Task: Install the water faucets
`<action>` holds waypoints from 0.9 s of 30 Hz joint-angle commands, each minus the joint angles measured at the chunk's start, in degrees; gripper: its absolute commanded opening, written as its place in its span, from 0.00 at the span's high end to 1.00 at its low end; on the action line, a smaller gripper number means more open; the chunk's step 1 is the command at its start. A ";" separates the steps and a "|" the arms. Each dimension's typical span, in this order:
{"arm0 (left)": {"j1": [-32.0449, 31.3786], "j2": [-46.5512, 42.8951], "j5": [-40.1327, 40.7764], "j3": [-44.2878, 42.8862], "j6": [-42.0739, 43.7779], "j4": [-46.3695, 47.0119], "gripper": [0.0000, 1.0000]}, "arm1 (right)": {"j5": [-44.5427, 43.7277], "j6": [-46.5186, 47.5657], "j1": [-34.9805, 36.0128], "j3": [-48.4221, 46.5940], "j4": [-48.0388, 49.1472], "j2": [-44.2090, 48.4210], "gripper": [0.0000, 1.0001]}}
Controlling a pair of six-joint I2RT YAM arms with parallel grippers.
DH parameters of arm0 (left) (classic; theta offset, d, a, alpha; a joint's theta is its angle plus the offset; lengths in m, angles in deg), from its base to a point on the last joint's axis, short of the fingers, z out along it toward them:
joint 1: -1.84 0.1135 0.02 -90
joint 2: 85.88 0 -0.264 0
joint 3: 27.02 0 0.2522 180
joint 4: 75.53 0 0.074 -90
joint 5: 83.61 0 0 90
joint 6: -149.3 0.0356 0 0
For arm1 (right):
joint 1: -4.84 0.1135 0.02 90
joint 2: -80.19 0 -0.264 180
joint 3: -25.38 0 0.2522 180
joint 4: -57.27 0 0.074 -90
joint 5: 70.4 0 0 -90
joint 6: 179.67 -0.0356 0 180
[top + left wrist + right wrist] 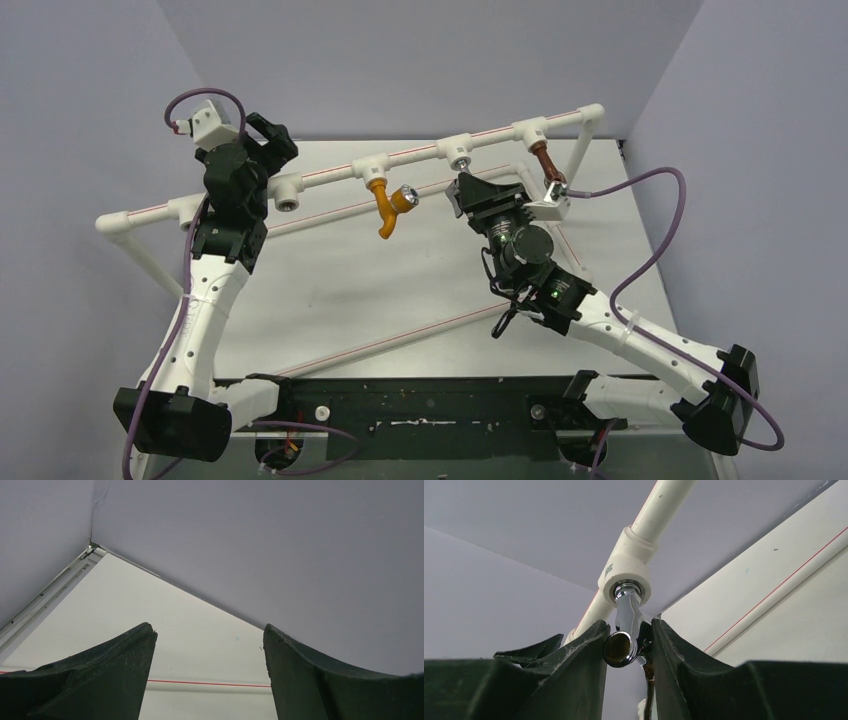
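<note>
The silver faucet (625,622) sits with its stem in a white tee fitting (626,575) of the raised pipe; it also shows in the top view (460,159). My right gripper (629,640) is opening around its chrome body; in the top view the right gripper (466,190) is just below that tee. The orange faucet (389,206) with its chrome knob hangs from the tee to the left. The brown faucet (546,163) hangs from the tee to the right. My left gripper (210,635) is open and empty; in the top view the left gripper (268,135) is held high at the back left.
An open tee fitting (289,197) with nothing in it sits on the pipe beside the left arm. The white pipe frame (600,112) with red stripes spans the back of the table. A lower pipe (210,685) runs under the left fingers. Grey walls close in behind.
</note>
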 commanded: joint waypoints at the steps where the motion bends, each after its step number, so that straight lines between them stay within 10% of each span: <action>1: 0.05 3.60 -0.52 4.94 0.54 -13.95 0.24 | -4.38 -6.88 -0.50 -2.37 -3.19 3.11 0.61; 9: 0.04 3.66 -0.50 4.94 0.58 -13.95 0.24 | -4.15 -0.99 -0.54 -4.59 -8.32 3.85 0.36; 27: 0.04 3.69 -0.70 4.94 0.47 -13.90 0.24 | 5.99 27.08 -0.74 -9.74 -11.07 4.83 0.32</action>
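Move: The silver faucet, already hanging from its white tee, is held between the right fingers, its middle barely 1 cm ahead of the hand point and level with it; the tee's mouth is about 5 cm ahead, 1 cm left and 2 cm up. The orange faucet is some 13 cm left and 3 cm back, the brown faucet about 13 cm right and 3 cm ahead. From the left hand the silver faucet is roughly 30 cm right and 10 cm back. The silver faucet is let go as the right fingers open from their grip to about two-thirds, the hand shifting some 1.5 cm to the right. It then rises about 2 cm and eases back 1 cm, rolling some 20 degrees so its left side drops, the spread fingers clear of the chrome body on both sides. ##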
